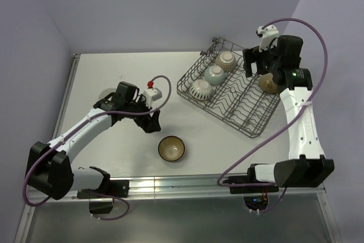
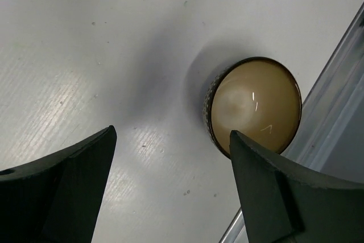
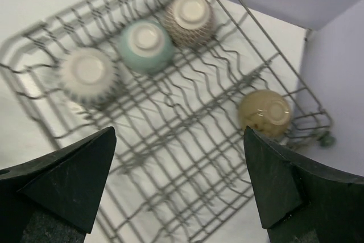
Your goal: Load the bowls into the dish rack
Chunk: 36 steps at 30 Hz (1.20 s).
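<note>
A brown bowl [image 1: 171, 148] with a tan inside stands upright on the table, seen also in the left wrist view as the bowl [image 2: 256, 103] ahead of my right finger. My left gripper [image 1: 152, 121] [image 2: 172, 135] hovers open just left of it, holding nothing. The dish rack [image 1: 244, 106] [image 3: 199, 106] carries a cream bowl [image 1: 201, 89] [image 3: 88, 72], a teal bowl [image 1: 215, 74] [image 3: 147, 44] and a lattice bowl [image 1: 226, 60] [image 3: 189, 18] in a row, all upside down, plus a tan bowl [image 1: 267, 83] [image 3: 265, 112] at its right end. My right gripper [image 1: 253, 64] [image 3: 179, 132] hangs open and empty above the rack.
A metal rail [image 1: 187, 183] [image 2: 335, 83] runs along the table's near edge, close to the brown bowl. Walls stand close behind and to the right of the rack. White tabletop [image 1: 114, 72] lies to the left of the rack.
</note>
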{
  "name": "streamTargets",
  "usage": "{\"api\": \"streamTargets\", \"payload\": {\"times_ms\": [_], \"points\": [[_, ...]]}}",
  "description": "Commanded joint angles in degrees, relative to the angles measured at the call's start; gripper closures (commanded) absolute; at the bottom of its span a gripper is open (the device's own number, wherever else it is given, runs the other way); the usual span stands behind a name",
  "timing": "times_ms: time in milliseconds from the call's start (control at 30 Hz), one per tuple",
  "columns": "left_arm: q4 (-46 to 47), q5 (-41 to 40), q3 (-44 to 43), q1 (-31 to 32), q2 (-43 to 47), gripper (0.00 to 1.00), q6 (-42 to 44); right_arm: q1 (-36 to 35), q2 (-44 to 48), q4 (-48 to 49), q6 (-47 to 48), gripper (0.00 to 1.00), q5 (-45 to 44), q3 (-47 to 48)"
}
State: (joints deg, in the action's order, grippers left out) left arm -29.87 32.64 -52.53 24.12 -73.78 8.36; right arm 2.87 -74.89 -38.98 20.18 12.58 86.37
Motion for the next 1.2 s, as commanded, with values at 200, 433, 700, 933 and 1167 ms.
{"api": "streamTargets", "payload": {"times_ms": [200,433,700,933,1167], "points": [[1.13,-6.72,-1.52,7.61,-8.66,0.17,5.44,-0.06,9.67,-3.38,-12.89,0.0,10.36,-4.45],[3.5,-6.63,-0.56,12.09,-12.97,0.21,4.48,0.29,10.91,-2.86,-11.57,0.0,9.66,-9.11],[6.14,-8.2,0.07,15.16,-17.97,0.34,1.31,0.91,11.09,-2.68,-11.39,0.0,10.18,-10.34],[4.64,-8.66,-3.98,15.61,-21.85,0.65,-1.41,0.99,10.91,-2.33,-12.62,0.0,11.06,-12.1],[3.5,-1.9,-8.36,15.43,-19.22,0.99,-4.49,0.99,10.03,0.57,-19.2,0.0,13.87,-15.26]]}}
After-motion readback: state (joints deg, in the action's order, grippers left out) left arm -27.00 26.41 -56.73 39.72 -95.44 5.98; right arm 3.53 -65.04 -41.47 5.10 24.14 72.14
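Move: The brown bowl stands some 8 cm back and 8 cm to the right of the open left hand, and about 12 cm below it. The white bowl lies about 12 cm ahead and 17 cm left of that hand, at the same height as the brown one. The striped bowl in the rack is some 16 cm ahead and 20 cm right. From the right hand, the brown bowl is about 22 cm back, 35 cm left and far below. Down first, some 10 cm, while easing right and back to the brown bowl, the left hand turns roughly 20 degrees and closes its fingers across the forward-left rim, one inside and one outside; pinching the rim, it rises about 1 cm. The right hand, open and empty, backs off about 6 cm, drifts left and ends lower. ##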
